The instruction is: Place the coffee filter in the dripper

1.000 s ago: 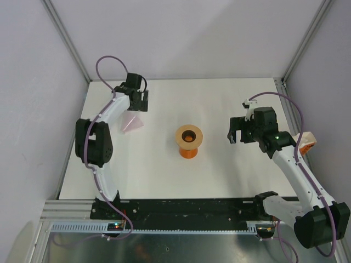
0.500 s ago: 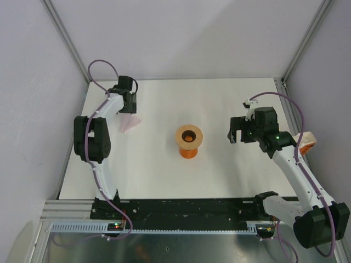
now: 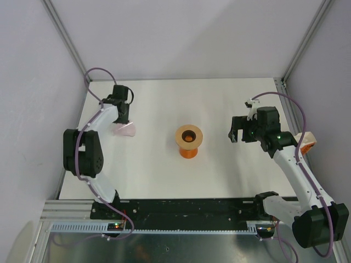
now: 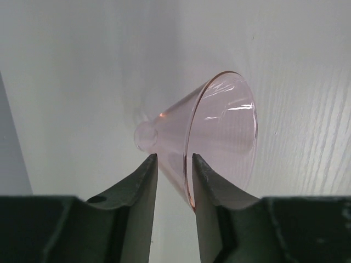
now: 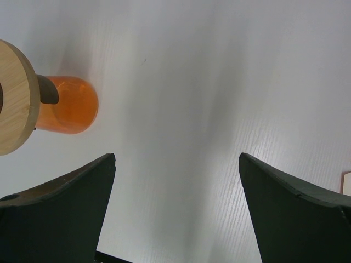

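Observation:
The coffee filter (image 3: 126, 130) is a pale-pink see-through cone lying on its side at the table's left. In the left wrist view the coffee filter (image 4: 219, 131) points its narrow tip left and its round mouth right. My left gripper (image 3: 122, 123) is down over it. The left gripper (image 4: 174, 158) has its jaws narrowed astride the near rim, the right finger (image 4: 211, 186) touching the rim edge, a slit of table still showing inside. The dripper (image 3: 189, 140), orange with a tan round top, stands mid-table. My right gripper (image 3: 235, 136) hovers wide open right of the dripper (image 5: 68, 104), holding nothing.
A white-and-orange packet (image 3: 307, 141) lies at the table's right edge behind the right arm. Aluminium posts (image 3: 66, 38) and white walls close in the table on the left, back and right. The black base rail (image 3: 186, 208) runs along the near edge.
My left arm has swung left and down onto the filter, and its jaws have narrowed around the rim. The filter has shifted slightly nearer and left. The right arm has not moved.

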Robot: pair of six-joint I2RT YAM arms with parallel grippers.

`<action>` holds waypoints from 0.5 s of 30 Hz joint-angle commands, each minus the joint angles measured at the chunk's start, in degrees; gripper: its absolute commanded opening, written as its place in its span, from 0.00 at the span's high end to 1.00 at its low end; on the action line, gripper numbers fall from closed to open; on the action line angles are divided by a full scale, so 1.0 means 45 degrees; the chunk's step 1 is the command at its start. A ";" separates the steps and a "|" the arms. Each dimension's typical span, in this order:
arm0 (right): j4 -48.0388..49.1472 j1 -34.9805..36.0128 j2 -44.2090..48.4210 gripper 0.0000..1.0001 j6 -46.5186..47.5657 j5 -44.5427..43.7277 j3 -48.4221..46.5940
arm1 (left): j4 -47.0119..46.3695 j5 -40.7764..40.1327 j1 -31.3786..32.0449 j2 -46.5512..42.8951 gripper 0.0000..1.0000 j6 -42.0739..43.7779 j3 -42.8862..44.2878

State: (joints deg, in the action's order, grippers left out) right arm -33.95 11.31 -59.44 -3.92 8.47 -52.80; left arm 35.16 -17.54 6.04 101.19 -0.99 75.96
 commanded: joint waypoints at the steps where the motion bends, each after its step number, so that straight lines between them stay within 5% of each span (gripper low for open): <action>1: 0.0429 -0.0115 0.0230 0.01 -0.0002 0.0358 0.0005 | -0.0287 -0.0179 -0.0089 -0.1339 0.68 0.1249 -0.0760; 15: 0.0376 -0.0231 0.0288 0.01 -0.0030 0.0547 0.0001 | -0.0921 0.0055 -0.0653 -0.1784 0.98 0.2962 -0.1519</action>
State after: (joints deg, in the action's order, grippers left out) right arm -33.85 10.59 -59.37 -4.03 10.20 -52.71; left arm 31.48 -20.75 3.97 95.53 9.45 70.06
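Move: The coffee filter, a clear pink cone lying on its side, is right under the left hand, its middle about 2 cm to the right and 4 cm below, with the rim between the half-open fingers. The dripper stands on the orange carafe some 25 cm to the right and 11 cm nearer, the dripper about 4 cm above this hand and the carafe 3 cm below. From the right hand, the filter lies roughly 43 cm left, 11 cm ahead and 13 cm below. Drawing back about 2 cm at first, then swinging left some 3 cm while rising slightly over 1 cm, the left hand closes its fingers from under half open to nearly shut and pinches the filter's rim. The wrist rolls about 10 degrees, left side up, with a slight clockwise turn. ##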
